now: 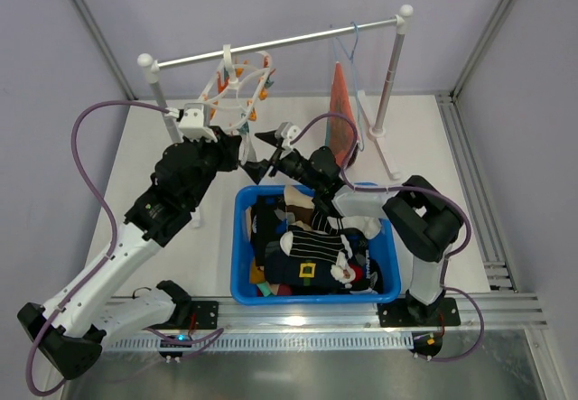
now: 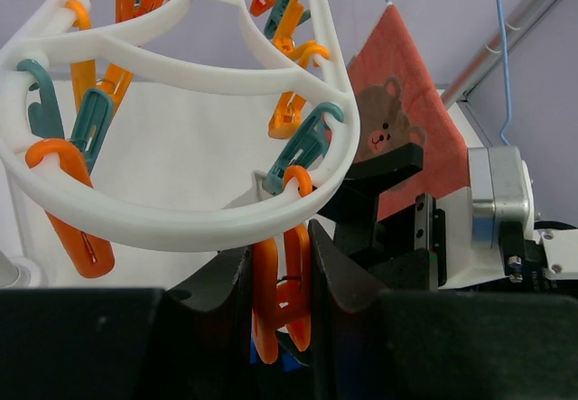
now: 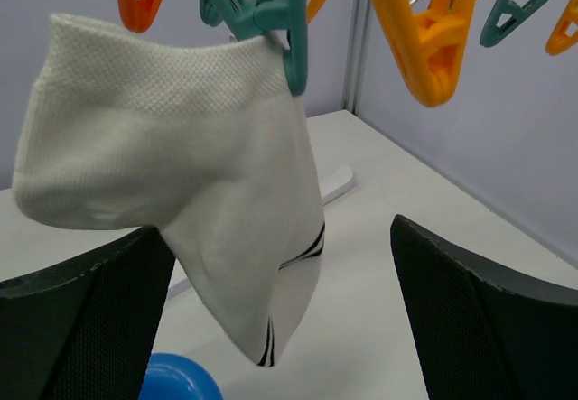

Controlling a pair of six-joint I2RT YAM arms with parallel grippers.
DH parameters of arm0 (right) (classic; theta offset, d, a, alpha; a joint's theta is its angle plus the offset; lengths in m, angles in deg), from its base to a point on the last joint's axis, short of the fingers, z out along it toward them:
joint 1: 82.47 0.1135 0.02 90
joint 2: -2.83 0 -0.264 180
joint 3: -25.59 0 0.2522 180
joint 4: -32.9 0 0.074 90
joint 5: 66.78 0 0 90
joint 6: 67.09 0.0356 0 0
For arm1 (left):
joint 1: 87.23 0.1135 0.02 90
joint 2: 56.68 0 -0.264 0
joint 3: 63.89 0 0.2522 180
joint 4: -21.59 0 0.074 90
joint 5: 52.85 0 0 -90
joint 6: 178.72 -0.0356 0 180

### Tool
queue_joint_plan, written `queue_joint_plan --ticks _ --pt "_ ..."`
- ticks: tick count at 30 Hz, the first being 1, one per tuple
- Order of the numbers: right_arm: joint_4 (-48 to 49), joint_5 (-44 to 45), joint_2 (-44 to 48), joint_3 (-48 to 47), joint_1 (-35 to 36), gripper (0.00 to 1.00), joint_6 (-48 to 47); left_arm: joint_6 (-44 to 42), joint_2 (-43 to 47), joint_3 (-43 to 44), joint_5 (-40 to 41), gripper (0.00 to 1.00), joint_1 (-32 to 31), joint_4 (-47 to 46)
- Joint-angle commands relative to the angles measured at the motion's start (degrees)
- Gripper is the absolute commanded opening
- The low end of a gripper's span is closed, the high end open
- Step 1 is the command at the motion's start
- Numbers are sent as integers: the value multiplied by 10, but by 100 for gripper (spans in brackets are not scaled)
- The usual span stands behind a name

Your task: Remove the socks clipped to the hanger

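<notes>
The white oval hanger [image 2: 181,212] hangs from the rail with orange and teal pegs; from above the hanger [image 1: 242,86] sits at the rail's left part. My left gripper [image 2: 282,301] is shut on an orange peg [image 2: 271,283] under the ring's near rim. A white sock [image 3: 181,192] with thin dark stripes hangs by its cuff from a teal peg [image 3: 275,30]. My right gripper [image 3: 284,328] stands open around the sock's lower end, which is nearer the left finger [image 3: 81,328]. From above, both grippers, left [image 1: 233,150] and right [image 1: 260,154], meet under the hanger.
A blue basket [image 1: 242,265] holding several socks lies just in front of the arms. An orange bear-print cloth [image 2: 397,120] hangs on a pale-blue wire hanger [image 2: 501,57] at the rail's right. The rack's rail [image 1: 298,39] and posts stand behind.
</notes>
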Motion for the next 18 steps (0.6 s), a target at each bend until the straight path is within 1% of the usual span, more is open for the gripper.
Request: queue_joint_plan --ticks 1,2,3,4,5,7,8,9,11,13,14,15,16,17,18 --pt "-2 -21 -19 -45 1 95 -1 6 6 -7 -17 0 1 1" --pt "-2 -24 -22 -47 2 90 0 6 8 -7 -17 0 1 0" --pt "-2 -26 -24 -45 3 77 0 6 8 -7 -16 0 1 0" --pt "1 -26 -25 -44 3 70 0 6 10 -8 -16 0 2 0" --pt "1 -26 -25 -39 4 58 -1 6 12 -9 -15 0 1 -2" --pt "-3 -26 -21 -35 5 39 -17 6 13 -10 -15 0 1 -2" --pt "-4 -25 -17 -30 5 15 -19 6 11 -11 -15 0 2 -4" --pt "-3 -22 -13 -25 8 9 -22 6 12 -12 -14 0 2 -5" --pt "-3 -12 -3 -17 11 4 -34 7 11 -12 -12 0 2 -5" --pt "-12 0 16 -5 20 4 -47 7 10 -13 -5 16 2 -5" --pt "-17 8 26 6 25 4 -63 6 12 -13 2 34 2 -5" --pt "-21 17 44 11 33 4 -71 6 16 -15 4 49 2 -6" --pt "-31 28 54 17 38 4 -78 5 20 -16 4 70 2 -7" --pt "-34 32 63 28 42 4 -85 6 24 -19 5 99 2 -7" --pt "-36 34 81 34 44 4 -87 7 29 -19 4 99 2 -7"
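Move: The white sock hangs just beyond the right hand's open fingers, its middle about 4 cm to the left, 1 cm ahead and 3 cm up. The teal clip at its cuff is roughly 3 cm ahead, 6 cm left and 8 cm up from the right hand. The left hand still pinches the orange clip between its pads, with the sock some 4 cm ahead of that hand, 1 cm right and 4 cm below. Right hand pinches the white sock, drawing it some 3 cm back and down; left fingers release the orange clip. ##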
